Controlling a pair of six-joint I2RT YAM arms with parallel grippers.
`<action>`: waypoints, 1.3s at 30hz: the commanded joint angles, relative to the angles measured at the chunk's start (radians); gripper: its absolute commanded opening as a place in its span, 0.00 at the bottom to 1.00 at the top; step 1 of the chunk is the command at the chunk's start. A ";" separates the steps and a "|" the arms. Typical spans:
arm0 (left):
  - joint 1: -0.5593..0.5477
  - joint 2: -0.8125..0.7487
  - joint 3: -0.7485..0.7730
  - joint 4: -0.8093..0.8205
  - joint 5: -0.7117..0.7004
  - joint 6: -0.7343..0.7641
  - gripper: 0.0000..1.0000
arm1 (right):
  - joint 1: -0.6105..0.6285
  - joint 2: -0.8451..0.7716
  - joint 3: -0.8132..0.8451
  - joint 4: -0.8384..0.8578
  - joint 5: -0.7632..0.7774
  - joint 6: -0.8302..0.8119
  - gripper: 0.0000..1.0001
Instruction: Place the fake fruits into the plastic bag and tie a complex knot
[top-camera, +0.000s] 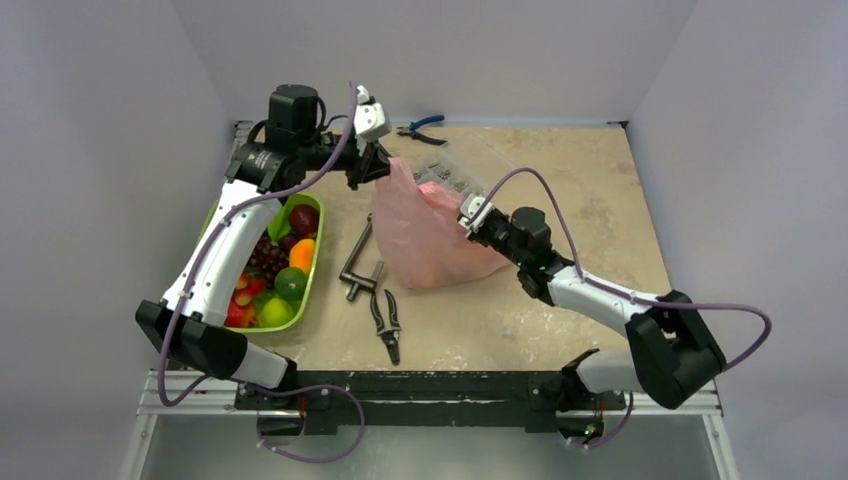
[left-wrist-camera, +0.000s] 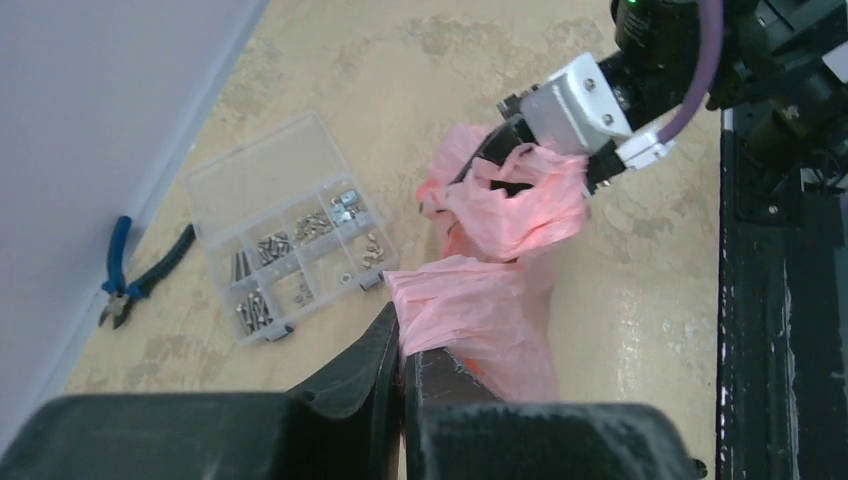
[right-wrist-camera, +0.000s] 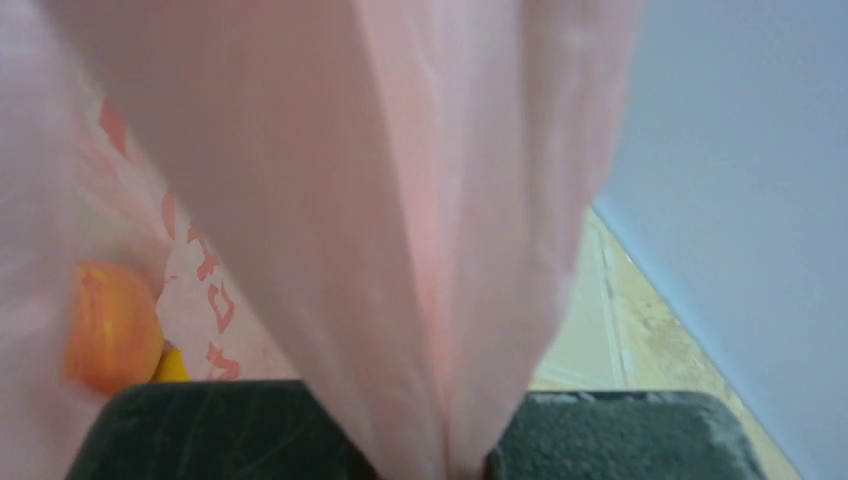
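Note:
The pink plastic bag (top-camera: 425, 240) stands in the middle of the table, its top stretched between both grippers. My left gripper (top-camera: 383, 162) is shut on a bunched handle at the bag's far left corner (left-wrist-camera: 470, 300); the jaws (left-wrist-camera: 405, 350) pinch the film. My right gripper (top-camera: 470, 213) is shut on the other handle, and pink film (right-wrist-camera: 450, 230) runs into its jaws (right-wrist-camera: 455, 465). An orange fruit (right-wrist-camera: 105, 325) shows through the bag wall. Several fake fruits, among them a dark red one (top-camera: 304, 218), an orange one (top-camera: 302, 254) and a green one (top-camera: 290, 282), lie in a tray. No knot shows.
The lime-green tray (top-camera: 311, 290) sits at the left under my left arm. A metal clamp (top-camera: 355, 260) and black pliers (top-camera: 387, 322) lie in front of the bag. A clear screw box (left-wrist-camera: 285, 230) and blue-handled pliers (left-wrist-camera: 120, 275) lie by the back wall.

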 joint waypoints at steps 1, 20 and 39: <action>0.018 -0.051 -0.105 0.036 0.096 0.226 0.00 | -0.025 0.082 -0.030 -0.172 0.224 -0.133 0.00; -0.049 -0.082 -0.206 -0.123 0.018 0.547 0.00 | -0.189 -0.048 0.473 -0.676 -0.196 0.454 0.88; -0.078 -0.152 -0.291 0.068 0.061 0.405 0.00 | 0.118 -0.086 0.529 -0.521 -0.404 0.558 0.99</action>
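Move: The plastic bag's corner pinched in the left fingers is what the right hand goes for: about 19 cm to its left, 3 cm nearer the base and some 18 cm higher. From the right hand, the bag's fruit-filled body lies 9 cm left, 3 cm back and 13 cm below, and the parts box 20 cm ahead, 4 cm left, 18 cm below. From the left hand that body lies 9 cm right, level fore-and-aft, roughly 30 cm below. The bag's other end, still pinched in the right fingers, is taken down about 7 cm and let go. The opened right hand then climbs steeply some 25 cm and swings back and left over the bag towards the left-held corner, turning counter-clockwise and tipping down. The left hand keeps its pinch, sinking about 12 cm and drawing slightly back, then rising half of that. ##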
